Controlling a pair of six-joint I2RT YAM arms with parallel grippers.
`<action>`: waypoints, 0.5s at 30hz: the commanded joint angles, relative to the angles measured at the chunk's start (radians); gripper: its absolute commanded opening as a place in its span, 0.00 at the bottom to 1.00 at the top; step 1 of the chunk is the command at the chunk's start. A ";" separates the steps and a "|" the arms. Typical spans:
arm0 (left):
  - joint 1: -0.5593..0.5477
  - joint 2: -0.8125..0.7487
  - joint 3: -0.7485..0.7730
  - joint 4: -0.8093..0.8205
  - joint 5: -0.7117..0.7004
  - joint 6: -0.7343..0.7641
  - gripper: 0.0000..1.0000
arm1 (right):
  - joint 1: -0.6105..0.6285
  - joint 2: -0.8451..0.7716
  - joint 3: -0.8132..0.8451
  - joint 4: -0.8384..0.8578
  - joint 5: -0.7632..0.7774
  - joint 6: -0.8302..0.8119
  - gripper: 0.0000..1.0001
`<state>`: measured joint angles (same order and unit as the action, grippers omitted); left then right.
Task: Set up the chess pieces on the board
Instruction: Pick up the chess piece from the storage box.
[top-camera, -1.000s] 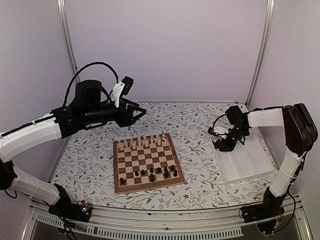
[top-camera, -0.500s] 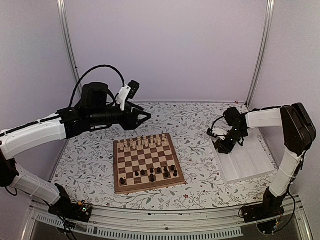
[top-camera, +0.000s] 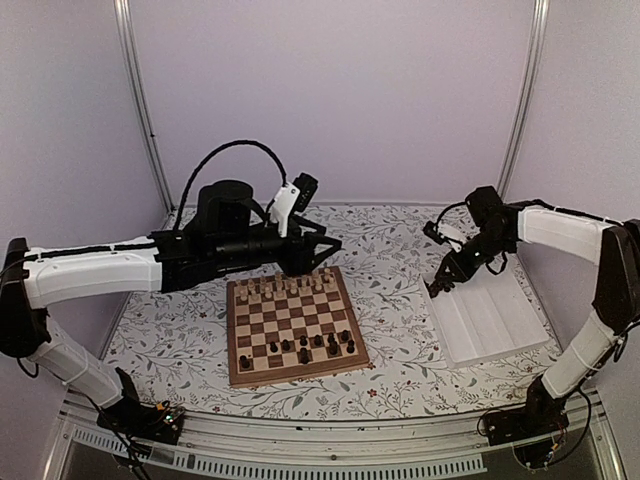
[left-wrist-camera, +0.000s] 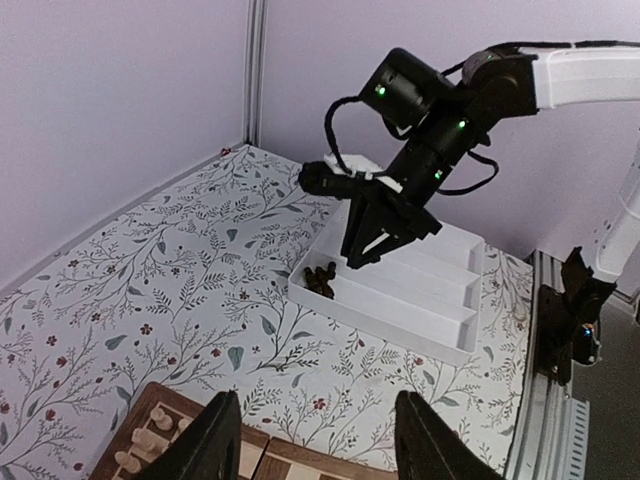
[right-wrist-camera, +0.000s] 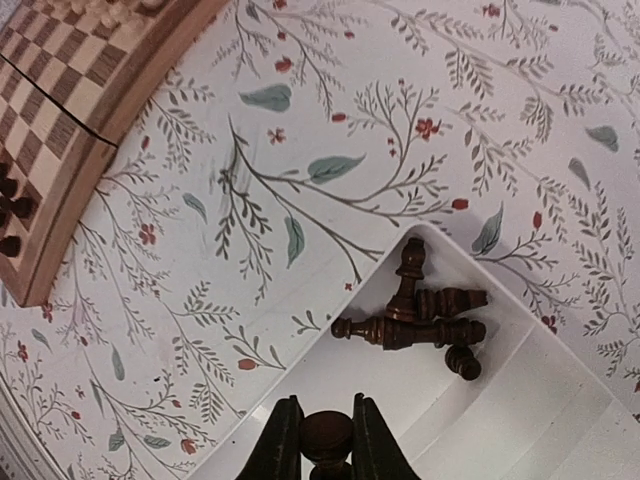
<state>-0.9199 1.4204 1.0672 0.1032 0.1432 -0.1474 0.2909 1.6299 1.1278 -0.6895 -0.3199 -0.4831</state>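
Note:
The board (top-camera: 300, 372) lies in the middle of the table, with several dark chess pieces (top-camera: 303, 346) along its near rows and pale ones along the far row. My right gripper (top-camera: 440, 288) hangs just above the far-left corner of the white tray (top-camera: 495, 325). It is shut on the round head of a dark chess piece (right-wrist-camera: 327, 436). Several more dark pieces (right-wrist-camera: 420, 318) lie in a heap in that tray corner. My left gripper (top-camera: 325, 250) hovers open above the board's far edge, nothing between its fingers (left-wrist-camera: 215, 440).
The tray (left-wrist-camera: 420, 300) has long ridged compartments and sits right of the board on the flowered cloth. In the right wrist view the board's corner (right-wrist-camera: 60, 110) is at the upper left. Walls and metal posts close in the back and sides.
My right gripper has closed on a dark piece in the tray and risen a little. The left arm has swung right, from behind the board's left side to over its far edge.

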 joint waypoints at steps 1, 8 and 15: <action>-0.066 0.072 0.016 0.200 -0.103 -0.002 0.53 | -0.024 -0.131 0.112 -0.018 -0.221 0.076 0.01; -0.163 0.197 -0.042 0.695 -0.329 0.063 0.53 | -0.035 -0.189 0.197 0.320 -0.711 0.410 0.00; -0.279 0.412 0.116 0.929 -0.556 0.456 0.54 | -0.029 -0.160 0.074 0.936 -0.944 1.072 0.00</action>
<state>-1.1419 1.7378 1.0859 0.8188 -0.2352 0.0528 0.2604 1.4414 1.2530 -0.1307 -1.0725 0.1448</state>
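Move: The right hand holds a dark chess piece just above the storage box. The left gripper it is being brought to hangs about 7 cm back, 23 cm left and 19 cm higher; from the left hand that held piece is 7 cm ahead, 23 cm right, 19 cm down. The remaining dark pieces lie some 4 cm ahead, 1 cm right and 8 cm below the right hand. The chessboard's middle is about 4 cm back, 8 cm left and 27 cm below the left hand. Upwards and fast, about 25 cm, the right hand climbs from the box corner, also drifting some 9 cm left, while its wrist rolls roughly 55 degrees so the fingers swing from pointing down to pointing left; they keep their pinch on the dark piece. The left hand comes to meet it, 8 cm right and slightly up, tipping its half-open fingers upward. ##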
